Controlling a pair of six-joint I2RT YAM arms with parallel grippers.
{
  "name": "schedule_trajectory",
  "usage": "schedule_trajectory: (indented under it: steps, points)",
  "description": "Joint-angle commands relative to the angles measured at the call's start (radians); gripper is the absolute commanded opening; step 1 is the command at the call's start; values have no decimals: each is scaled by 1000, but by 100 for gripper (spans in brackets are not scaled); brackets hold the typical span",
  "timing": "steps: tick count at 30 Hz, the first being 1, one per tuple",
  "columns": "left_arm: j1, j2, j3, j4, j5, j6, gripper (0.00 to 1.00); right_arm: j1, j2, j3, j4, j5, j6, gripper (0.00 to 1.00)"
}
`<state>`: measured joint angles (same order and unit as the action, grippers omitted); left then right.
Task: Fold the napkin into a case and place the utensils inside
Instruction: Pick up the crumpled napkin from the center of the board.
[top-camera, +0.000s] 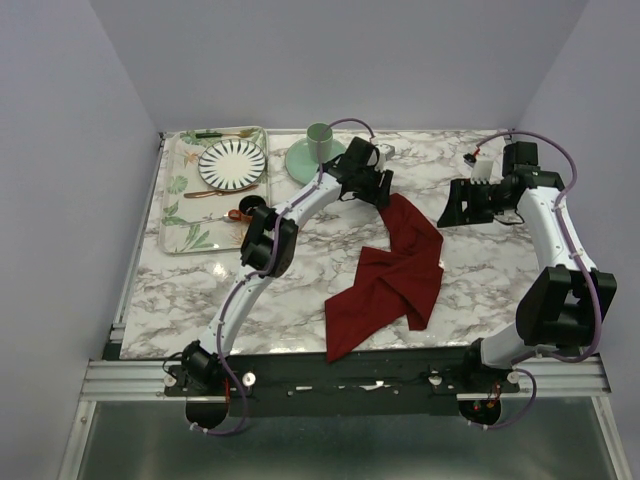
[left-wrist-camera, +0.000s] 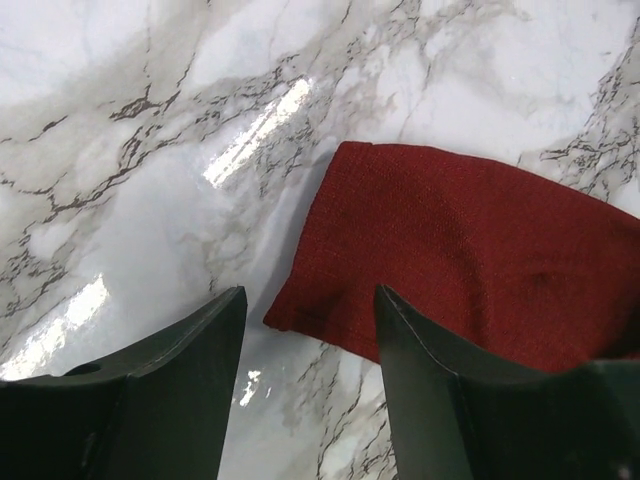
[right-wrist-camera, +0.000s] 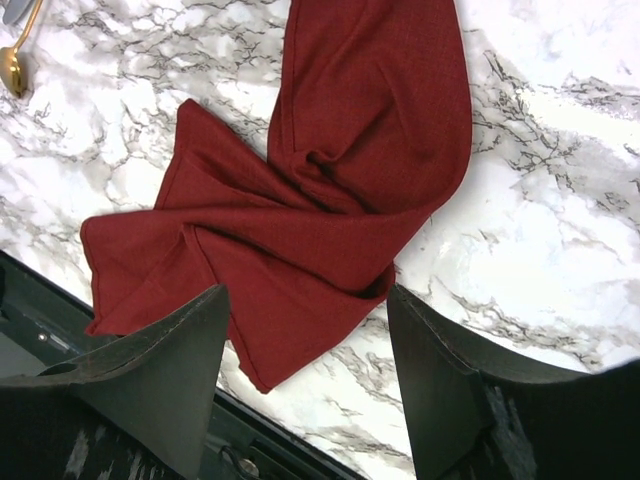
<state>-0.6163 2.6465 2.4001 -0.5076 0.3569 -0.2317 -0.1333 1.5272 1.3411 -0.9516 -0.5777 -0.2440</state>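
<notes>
The dark red napkin (top-camera: 395, 270) lies crumpled and twisted on the marble table, running from the centre toward the near edge. My left gripper (top-camera: 378, 190) is at its far end. In the left wrist view the fingers stand apart with the napkin (left-wrist-camera: 470, 250) corner just ahead of the gap, so the left gripper (left-wrist-camera: 310, 300) is open. My right gripper (top-camera: 447, 215) hovers to the right of the cloth, and the right gripper (right-wrist-camera: 307, 295) is open and empty over the napkin (right-wrist-camera: 330, 180). A gold spoon (right-wrist-camera: 12, 60) and a silver tip (right-wrist-camera: 15, 8) show at the left edge of that view.
A leaf-patterned tray (top-camera: 175, 215) at the far left holds a striped plate (top-camera: 232, 163), a green-handled utensil (top-camera: 215, 134) and a brown-gold one (top-camera: 205, 194). A green cup (top-camera: 319, 140) on its saucer (top-camera: 300, 162) stands behind the left gripper. The black front rail (top-camera: 350, 365) borders the napkin's near end.
</notes>
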Motion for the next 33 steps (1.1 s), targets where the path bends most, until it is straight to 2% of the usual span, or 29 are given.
schedule_trajectory:
  steps: [1,5,8,9,11,12,15,18,19,23,26,29,30,31,33]
  points:
    - [-5,72,31,14,74,-44,59,-17,4,35,-44,-22,0,73]
    - [-5,79,45,21,82,-40,48,-25,7,44,-59,-36,-5,73]
    - [-5,60,44,12,94,-28,33,-31,2,50,-70,-45,-12,73]
    - [-5,52,44,3,103,-12,25,-32,-5,52,-73,-47,-15,73]
    - [-5,8,41,-6,112,2,13,-35,-12,58,-79,-54,-20,73]
    - [-5,-14,37,-15,119,15,0,-37,-19,59,-82,-57,-20,73]
    - [-13,-118,36,-55,97,58,0,-43,-47,64,-85,-68,-28,73]
    - [-36,-249,48,-138,76,220,0,-48,-85,66,-82,-76,-40,73]
    - [-71,-284,47,-166,45,333,0,-49,-94,66,-82,-77,-43,73]
    - [-190,-480,4,-256,-102,561,0,-63,-128,76,-81,-99,-40,75]
    - [-256,-558,7,-307,-118,604,0,-83,-127,87,-82,-125,-29,75]
    - [-273,-650,27,-353,-14,595,0,-109,-121,96,-99,-149,-35,76]
    - [-273,-684,18,-392,85,589,0,-112,-124,96,-105,-155,-43,76]
    - [-273,-727,-60,-408,134,595,0,-114,-127,96,-110,-162,-67,76]
    - [-273,-909,-225,-416,212,647,0,-114,-134,89,-125,-200,-93,77]
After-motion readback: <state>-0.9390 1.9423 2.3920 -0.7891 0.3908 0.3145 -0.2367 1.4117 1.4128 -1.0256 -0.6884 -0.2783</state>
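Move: The napkin's far corner lies almost in the left fingers, about 2 cm to the right of the hand point, level with it forward and back, and 1 cm below. The napkin's bulk is centred some 17 cm back, hardly to either side. The green plate stands roughly 12 cm ahead and 19 cm left, the knife about 4 cm back and 24 cm left. From the right hand, that corner is around 16 cm ahead, 12 cm left and 13 cm down. The left fingers shut on the napkin's far corner and pinch it while the hand eases about 1 cm right, low over the board. Then the left hand swings quickly up some 35 cm and back about 22 cm, keeping the pinch, its fingers tipping up and the wrist turning clockwise. The right hand, empty and open, rises about 6 cm. ##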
